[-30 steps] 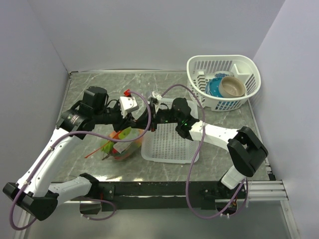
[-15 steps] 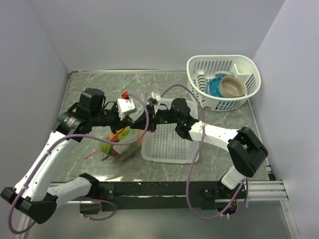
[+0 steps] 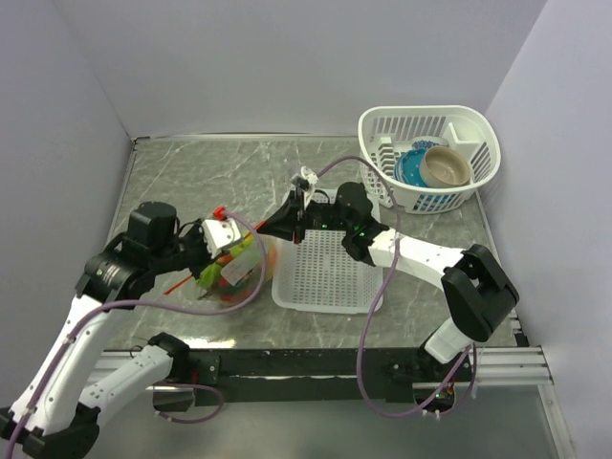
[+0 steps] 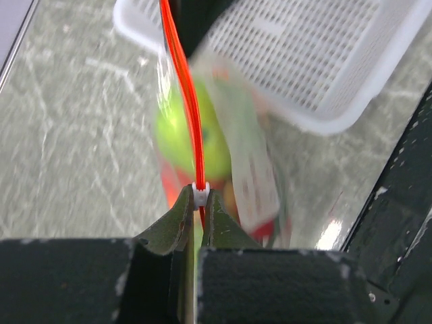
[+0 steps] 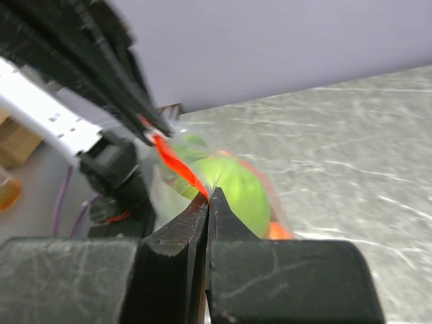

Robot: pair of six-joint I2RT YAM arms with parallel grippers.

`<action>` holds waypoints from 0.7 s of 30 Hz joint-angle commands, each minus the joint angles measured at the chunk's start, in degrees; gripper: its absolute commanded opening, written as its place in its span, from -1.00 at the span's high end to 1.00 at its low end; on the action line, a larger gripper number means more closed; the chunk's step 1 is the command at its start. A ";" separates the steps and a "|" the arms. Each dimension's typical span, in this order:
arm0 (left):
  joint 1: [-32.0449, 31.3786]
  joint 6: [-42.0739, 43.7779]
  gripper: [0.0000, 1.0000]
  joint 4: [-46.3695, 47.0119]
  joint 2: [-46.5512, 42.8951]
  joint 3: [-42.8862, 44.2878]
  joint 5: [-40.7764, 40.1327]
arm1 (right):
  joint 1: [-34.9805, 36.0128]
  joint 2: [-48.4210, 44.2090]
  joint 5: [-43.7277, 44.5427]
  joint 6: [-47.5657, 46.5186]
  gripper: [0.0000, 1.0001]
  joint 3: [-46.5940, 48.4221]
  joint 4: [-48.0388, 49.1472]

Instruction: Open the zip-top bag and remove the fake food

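The zip-top bag (image 3: pixel 241 275) hangs between my two grippers, left of the white tray. Its orange-red zip strip (image 4: pixel 181 81) runs straight up from my left gripper (image 4: pixel 200 196), which is shut on the strip's white slider (image 4: pixel 200 194). My left gripper (image 3: pixel 212 265) is partway along the zip strip. My right gripper (image 3: pixel 261 229) is shut on the right end of the zip strip (image 5: pixel 174 164), its tips at the bag's top edge (image 5: pixel 209 196). The fake food (image 3: pixel 232 274) sits inside the bag: a green fruit (image 5: pixel 237 185) (image 4: pixel 183 138) with red and orange pieces (image 5: pixel 278 231) beneath.
A white slotted tray (image 3: pixel 330 277) lies just right of the bag, under my right arm. A white basket (image 3: pixel 382 129) at the back right holds a blue bowl (image 3: pixel 411 169) and a beige bowl (image 3: pixel 446 167). Walls close the left, back and right sides.
My left gripper has moved left and toward the near edge, away from the right gripper, along the zip strip. The right gripper has held its place on the bag's end.
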 commanded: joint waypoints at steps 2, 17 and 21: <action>0.95 1.10 0.99 -7.65 -5.36 -2.83 -8.65 | -4.49 -2.33 7.57 1.48 1.00 4.35 7.44; 1.04 -1.97 0.99 -14.86 -12.66 -5.38 -16.48 | -6.07 3.56 12.32 4.03 1.00 8.13 9.11; 1.04 -2.94 0.98 -16.44 -13.80 -5.91 -17.62 | -7.48 3.92 13.81 4.73 1.00 6.82 10.17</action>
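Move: The left fingers hold the white slider of the orange zip strip, whose loose end juts about 14 cm to their left, 8 cm back and some 4 cm lower. The bag of fake food hangs about 10 cm under them, 3 cm back and 1 cm right; the white basket sits 22 cm right, 5 cm ahead and 22 cm down. The right fingers pinch the strip's other end: the slider is about 7 cm left of them and 4 cm back, level. Draw the slider along the orange strip with the left gripper kept shut: about 6 cm left, with a little back and down, towards the loose end, turning some 10 degrees counter-clockwise. Meanwhile keep the right pinch and carry that end of the strip about 6 cm forward, away from the left hand, rising 3 cm before easing slightly down. ##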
